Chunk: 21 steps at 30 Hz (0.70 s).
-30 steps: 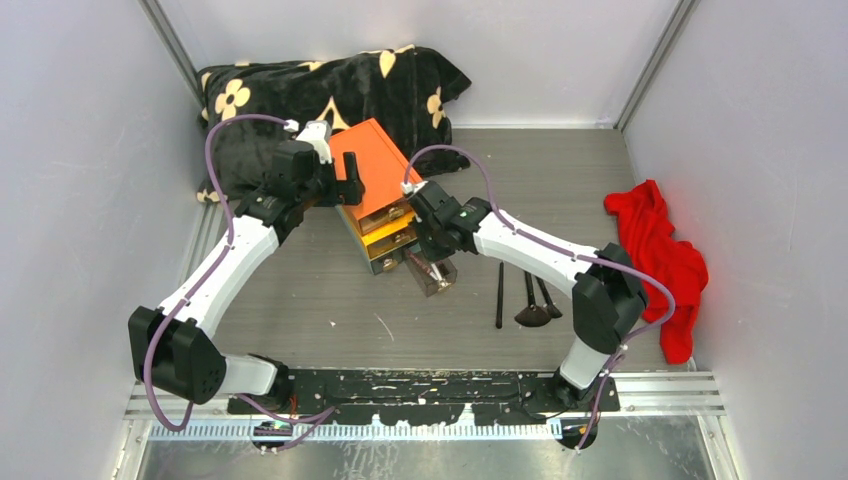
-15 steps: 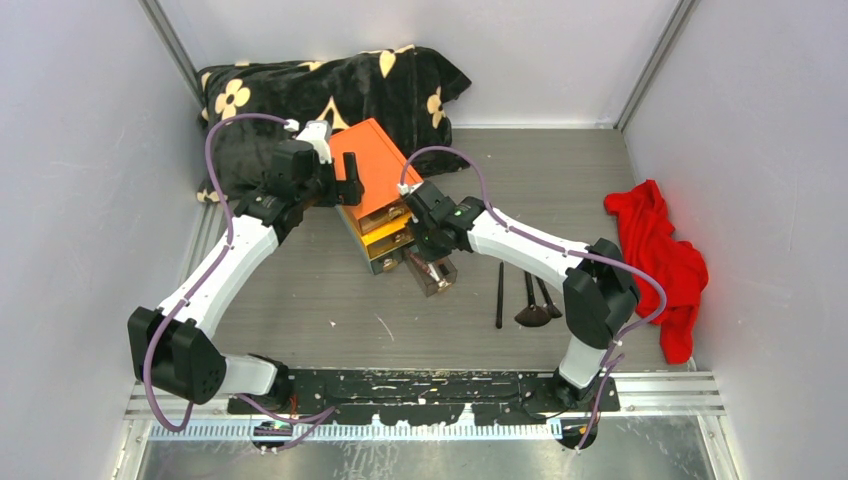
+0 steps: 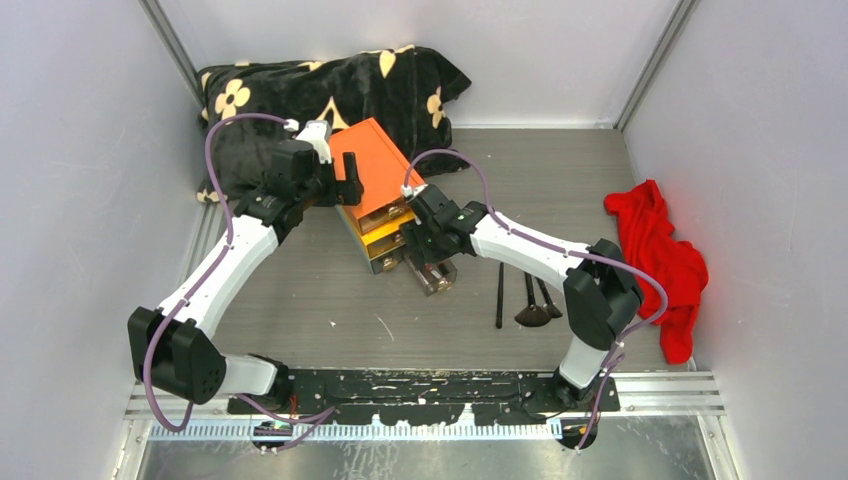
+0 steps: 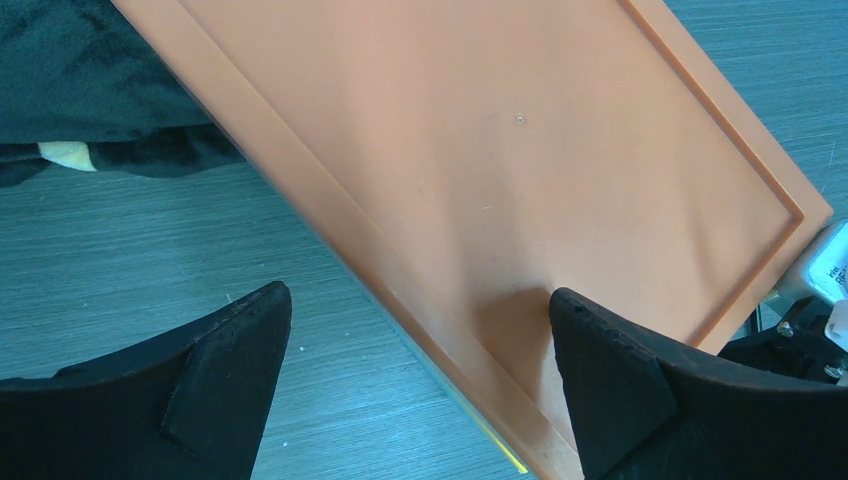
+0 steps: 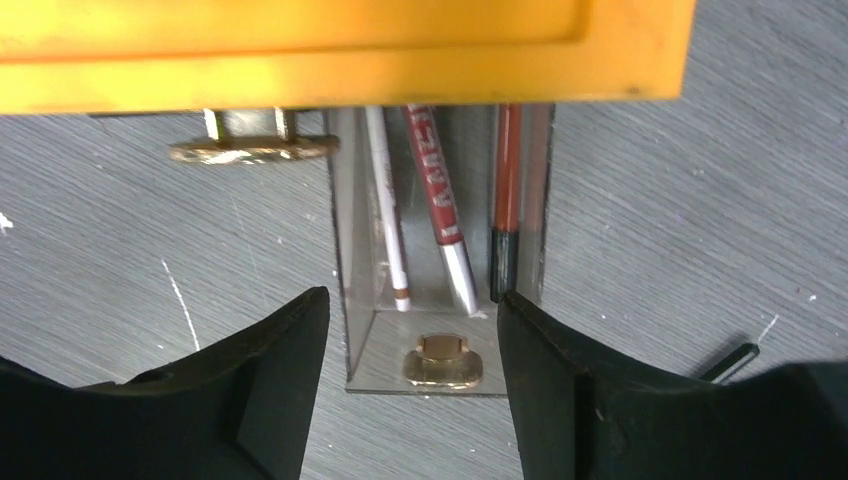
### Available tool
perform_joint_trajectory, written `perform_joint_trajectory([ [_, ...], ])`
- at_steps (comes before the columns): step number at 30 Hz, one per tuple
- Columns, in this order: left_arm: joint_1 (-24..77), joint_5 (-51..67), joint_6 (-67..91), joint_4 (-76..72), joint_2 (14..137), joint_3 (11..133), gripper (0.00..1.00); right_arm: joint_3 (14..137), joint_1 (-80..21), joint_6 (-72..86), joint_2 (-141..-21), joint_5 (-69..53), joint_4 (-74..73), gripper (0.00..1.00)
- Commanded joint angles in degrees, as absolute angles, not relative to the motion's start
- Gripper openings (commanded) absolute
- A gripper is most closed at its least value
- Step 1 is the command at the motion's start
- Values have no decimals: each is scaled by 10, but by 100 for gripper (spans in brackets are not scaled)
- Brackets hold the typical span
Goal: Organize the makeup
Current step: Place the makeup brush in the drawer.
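Observation:
An orange-topped box (image 3: 372,172) with clear drawers stands mid-table. Its lowest drawer (image 5: 437,250) is pulled out, and in it lie a white pencil (image 5: 387,220), a red tube (image 5: 436,185) and a red-and-black pencil (image 5: 505,200). My right gripper (image 5: 412,300) hangs open over the drawer's front, its fingers either side of the gold knob (image 5: 443,362) and holding nothing. In the top view the right gripper (image 3: 425,255) is at that drawer (image 3: 436,276). My left gripper (image 4: 420,300) is wide open astride the box lid's edge (image 4: 400,270). Black brushes (image 3: 531,305) lie on the table to the right.
A black floral pouch (image 3: 330,90) lies at the back left behind the box. A red cloth (image 3: 660,260) is bunched by the right wall. A second gold handle (image 5: 252,150) shows under the yellow drawer front (image 5: 340,50).
My right gripper's jaws have gone from shut to open above the pulled-out drawer's knob. The left arm and the box have not moved.

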State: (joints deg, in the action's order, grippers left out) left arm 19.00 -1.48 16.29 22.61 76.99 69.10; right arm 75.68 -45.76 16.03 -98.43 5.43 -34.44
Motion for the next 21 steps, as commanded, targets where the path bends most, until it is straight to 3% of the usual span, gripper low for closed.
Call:
perform_joint_trajectory([
  [1, 187, -23, 150, 246, 761, 700, 100, 745, -449, 163, -931, 70, -335, 65],
  [10, 186, -25, 147, 253, 761, 712, 100, 671, -449, 177, -807, 90, -338, 43],
  [17, 186, -26, 147, 261, 770, 729, 100, 592, -449, 194, -750, 75, -335, 9],
  [21, 186, -23, 147, 260, 777, 736, 100, 539, -449, 208, -726, 69, -314, 3],
])
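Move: The open clear drawer's front lies about 5 cm back and 2 cm right of the right hand, some 3 cm below. The nearest black brush is about 7 cm back and 14 cm right, the fan brush level with that brush and 5 cm farther right, both some 4 cm below. From the left hand the drawer's front is roughly 17 cm back, 12 cm right and 17 cm down. The empty right hand swings about 8 cm right and back, rising 5 cm then dipping, its fingers closing. ##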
